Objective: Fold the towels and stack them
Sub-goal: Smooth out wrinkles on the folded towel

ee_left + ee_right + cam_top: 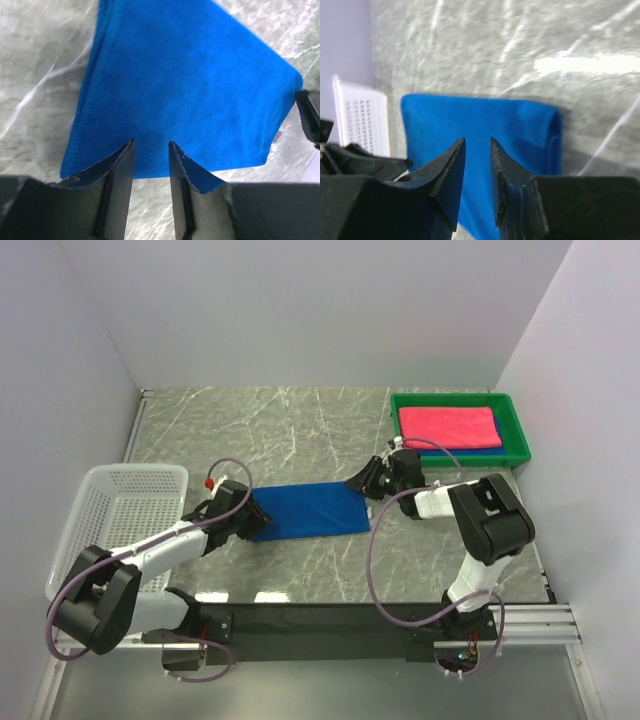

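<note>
A royal blue towel lies folded flat on the marble table, between the two arms. My left gripper is at its left end, jaws a little apart and empty; in the left wrist view the fingertips just reach the towel edge, and marble shows between them. My right gripper hovers at the towel's right end, also open with a narrow gap, and the towel shows below it. A pink-red towel lies folded in the green tray, with a blue edge showing under it.
A white lattice basket stands at the left edge of the table, close behind the left arm, and shows in the right wrist view as the basket. Walls close in the table on the left, back and right.
</note>
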Available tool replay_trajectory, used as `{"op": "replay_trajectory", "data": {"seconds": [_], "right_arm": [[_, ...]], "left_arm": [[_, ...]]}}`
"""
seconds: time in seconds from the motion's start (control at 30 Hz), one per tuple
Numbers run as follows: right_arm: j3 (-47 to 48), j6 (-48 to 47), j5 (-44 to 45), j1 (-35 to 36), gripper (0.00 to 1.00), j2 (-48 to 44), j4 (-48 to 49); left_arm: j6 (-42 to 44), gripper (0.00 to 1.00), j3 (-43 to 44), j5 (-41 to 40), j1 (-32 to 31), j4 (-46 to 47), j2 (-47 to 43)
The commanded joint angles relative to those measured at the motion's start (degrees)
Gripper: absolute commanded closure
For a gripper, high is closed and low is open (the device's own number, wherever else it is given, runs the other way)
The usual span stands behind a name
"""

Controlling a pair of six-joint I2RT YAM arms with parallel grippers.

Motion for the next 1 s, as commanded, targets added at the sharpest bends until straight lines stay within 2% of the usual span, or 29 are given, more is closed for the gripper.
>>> {"op": "replay_trajectory", "data": {"seconds": [0.0,0.27,0.37,0.43,0.5,0.53,0.6,0.63,0.67,0.7,0.8,0.83,0.97], "right_arm": [[2.0,2.2,1.4,-1.5,0.67,3.5,6.1],[0.0,4.2,-0.2,-5.3,0.66,8.6,9.8],[-0.2,2.1,-0.9,-5.6,0.66,5.2,7.9],[0.0,-1.1,-0.1,-5.5,0.66,0.5,3.2],[0.6,-5.2,0.9,-5.5,0.62,-3.1,-1.2],[1.0,-6.7,2.3,-5.4,0.59,-6.6,-6.3],[1.7,-10.5,3.8,-5.5,0.47,-10.0,-11.5],[1.9,-11.7,6.0,-5.5,0.42,-13.4,-17.2],[2.3,-13.1,7.2,-5.5,0.33,-15.3,-20.1],[2.3,-15.1,9.1,-5.5,0.28,-17.1,-25.4],[2.0,-17.7,16.5,-5.8,0.10,-25.9,-33.9],[1.5,-18.2,18.5,-6.0,0.07,-27.7,-35.4],[-0.1,-19.1,21.5,-7.2,0.06,-35.4,-41.1]], "left_arm": [[-2.5,0.61,-2.8,1.2,-0.1,3.4,0.0],[-3.3,0.61,-9.0,-0.7,3.2,-0.3,-4.9],[-0.4,0.59,-6.5,-1.9,5.9,-3.6,-5.2],[2.7,0.56,-2.9,-2.3,7.3,-6.1,-4.3],[6.3,0.51,0.3,-2.9,9.0,-7.5,-1.0],[7.6,0.48,4.0,-3.1,9.2,-8.7,0.4],[11.2,0.40,7.8,-3.4,9.1,-10.0,3.7],[12.3,0.35,11.1,-3.2,8.9,-11.2,4.4],[13.2,0.29,12.6,-3.2,7.6,-12.0,4.7],[14.3,0.16,14.4,-5.3,6.3,-13.3,4.7],[16.1,0.03,22.1,-12.7,-1.8,-19.1,5.5],[16.7,0.03,26.0,-14.7,-6.4,-20.2,7.2],[17.4,0.06,35.1,-18.7,-16.3,-26.1,14.4]]}}
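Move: The folded blue towel lies close under both hands. Its middle is about 11 cm right of the left hand, 3 cm ahead and 2 cm below; from the right hand it is some 11 cm left, 7 cm back and 4 cm below. The green tray's middle lies about 28 cm right of the right hand, 15 cm ahead and slightly lower; the white basket is roughly 38 cm left of the left hand and 3 cm back. The left hand dips a little onto the towel's left end and, low down, sweeps about 5 cm left while easing back and then forward, then lifts some 10 cm while swinging right across over the towel; meanwhile the right hand, by the far right corner, sinks about 3 cm, slides forward and right, then rises and draws off right and slightly back, away from the towel. Both grippers open from about a third to nearly full as they lift, the wrists tilting some 20 to 25 degrees. ##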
